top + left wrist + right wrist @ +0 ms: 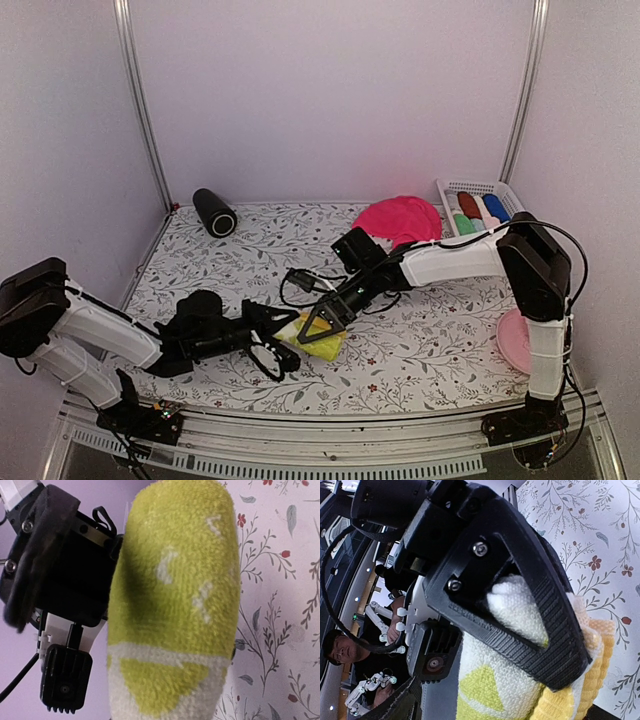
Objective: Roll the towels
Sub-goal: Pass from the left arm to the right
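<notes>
A yellow-green towel [318,335] with white markings is held partly rolled above the table's middle front. In the left wrist view the towel roll [175,605] fills the centre and hides my left fingers. My left gripper [285,335] is shut on the roll from the left. The right wrist view shows one of its ribbed fingers [540,630] pressed across the towel [490,685]. My right gripper [326,320] comes in from the right, its jaws spread open over the same towel. A hot pink towel [400,216] lies crumpled at the back right.
A white basket [470,186] at the back right holds several coloured rolls. A black cylinder [213,212] lies at the back left. A pink plate [518,342] sits by the right arm's base. Black cables [300,283] loop above the floral tablecloth from the grippers.
</notes>
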`<state>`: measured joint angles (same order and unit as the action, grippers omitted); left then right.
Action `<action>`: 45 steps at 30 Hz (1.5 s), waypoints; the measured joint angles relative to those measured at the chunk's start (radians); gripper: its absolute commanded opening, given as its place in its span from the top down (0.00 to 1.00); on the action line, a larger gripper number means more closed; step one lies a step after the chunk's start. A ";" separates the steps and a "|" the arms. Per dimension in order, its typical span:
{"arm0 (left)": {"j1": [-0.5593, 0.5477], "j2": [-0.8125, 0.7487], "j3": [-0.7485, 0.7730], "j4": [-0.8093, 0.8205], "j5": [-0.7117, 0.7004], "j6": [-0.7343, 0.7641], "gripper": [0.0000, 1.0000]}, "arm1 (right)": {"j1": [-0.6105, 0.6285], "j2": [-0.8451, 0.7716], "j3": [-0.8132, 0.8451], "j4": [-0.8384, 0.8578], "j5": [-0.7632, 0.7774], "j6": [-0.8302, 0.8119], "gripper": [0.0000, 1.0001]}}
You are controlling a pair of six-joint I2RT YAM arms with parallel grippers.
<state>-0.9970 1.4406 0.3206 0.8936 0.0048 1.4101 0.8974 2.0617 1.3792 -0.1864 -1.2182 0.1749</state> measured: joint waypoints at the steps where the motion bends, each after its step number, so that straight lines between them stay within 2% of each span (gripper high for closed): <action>1: 0.000 -0.003 0.008 -0.023 -0.002 -0.011 1.00 | 0.000 -0.001 0.005 -0.026 0.011 -0.026 0.20; 4: 0.000 -0.005 0.030 -0.077 -0.002 -0.043 1.00 | 0.000 -0.005 0.014 -0.082 0.039 -0.078 0.27; 12: 0.005 -0.005 0.094 -0.223 0.007 -0.103 1.00 | 0.002 -0.010 0.044 -0.212 0.156 -0.198 0.38; 18: 0.013 -0.002 0.124 -0.323 0.030 -0.133 1.00 | 0.006 -0.019 0.056 -0.274 0.245 -0.262 0.39; 23: 0.016 0.008 0.146 -0.373 0.045 -0.152 1.00 | 0.017 -0.025 0.063 -0.312 0.290 -0.304 0.50; 25: 0.016 0.016 0.156 -0.389 0.054 -0.159 1.00 | 0.025 -0.025 0.071 -0.332 0.310 -0.320 0.57; 30: 0.016 0.026 0.165 -0.394 0.072 -0.167 1.00 | 0.029 -0.025 0.075 -0.355 0.331 -0.334 0.93; 32: 0.016 0.026 0.167 -0.393 0.076 -0.168 1.00 | 0.028 -0.025 0.079 -0.361 0.333 -0.336 0.96; 33: 0.016 0.026 0.168 -0.391 0.076 -0.170 0.98 | 0.027 -0.025 0.082 -0.367 0.334 -0.334 0.97; 34: 0.016 0.026 0.168 -0.390 0.076 -0.171 0.91 | 0.027 -0.025 0.083 -0.370 0.334 -0.334 0.97; 39: 0.021 0.033 0.178 -0.398 0.059 -0.195 0.15 | 0.025 -0.025 0.088 -0.377 0.328 -0.336 0.97; 40: 0.026 0.037 0.182 -0.405 0.053 -0.204 0.04 | 0.025 -0.025 0.088 -0.374 0.320 -0.337 0.97; 45: 0.080 0.040 0.206 -0.457 0.046 -0.257 0.03 | -0.006 -0.034 0.084 -0.360 0.305 -0.319 0.97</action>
<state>-0.9165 1.4811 0.5270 0.4362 0.0505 1.1530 0.8917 2.0277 1.4628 -0.5461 -0.9134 -0.1440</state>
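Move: The yellow-green towel, rolled up, is still pinched near its white end by the left hand, its middle about 5 cm right of that hand, 4 cm back and 2 cm lower. From the right hand, whose open fingers flank it, the middle is about 2 cm right, straight level, 1 cm lower. The pink towel lies some 32 cm ahead and 21 cm right of the right hand, the black cylinder about 32 cm ahead and 24 cm left, both roughly 12 cm below. The yellow-green towel is lowered about 3 cm by the left hand while the right hand sinks with it, both sets of fingers dipping by some 15 to 20 degrees. The right fingers narrow gradually, then shut on the roll; only then does the left hand spread wide and ease forward and a little left, as the right begins to carry the towel slightly forward. ##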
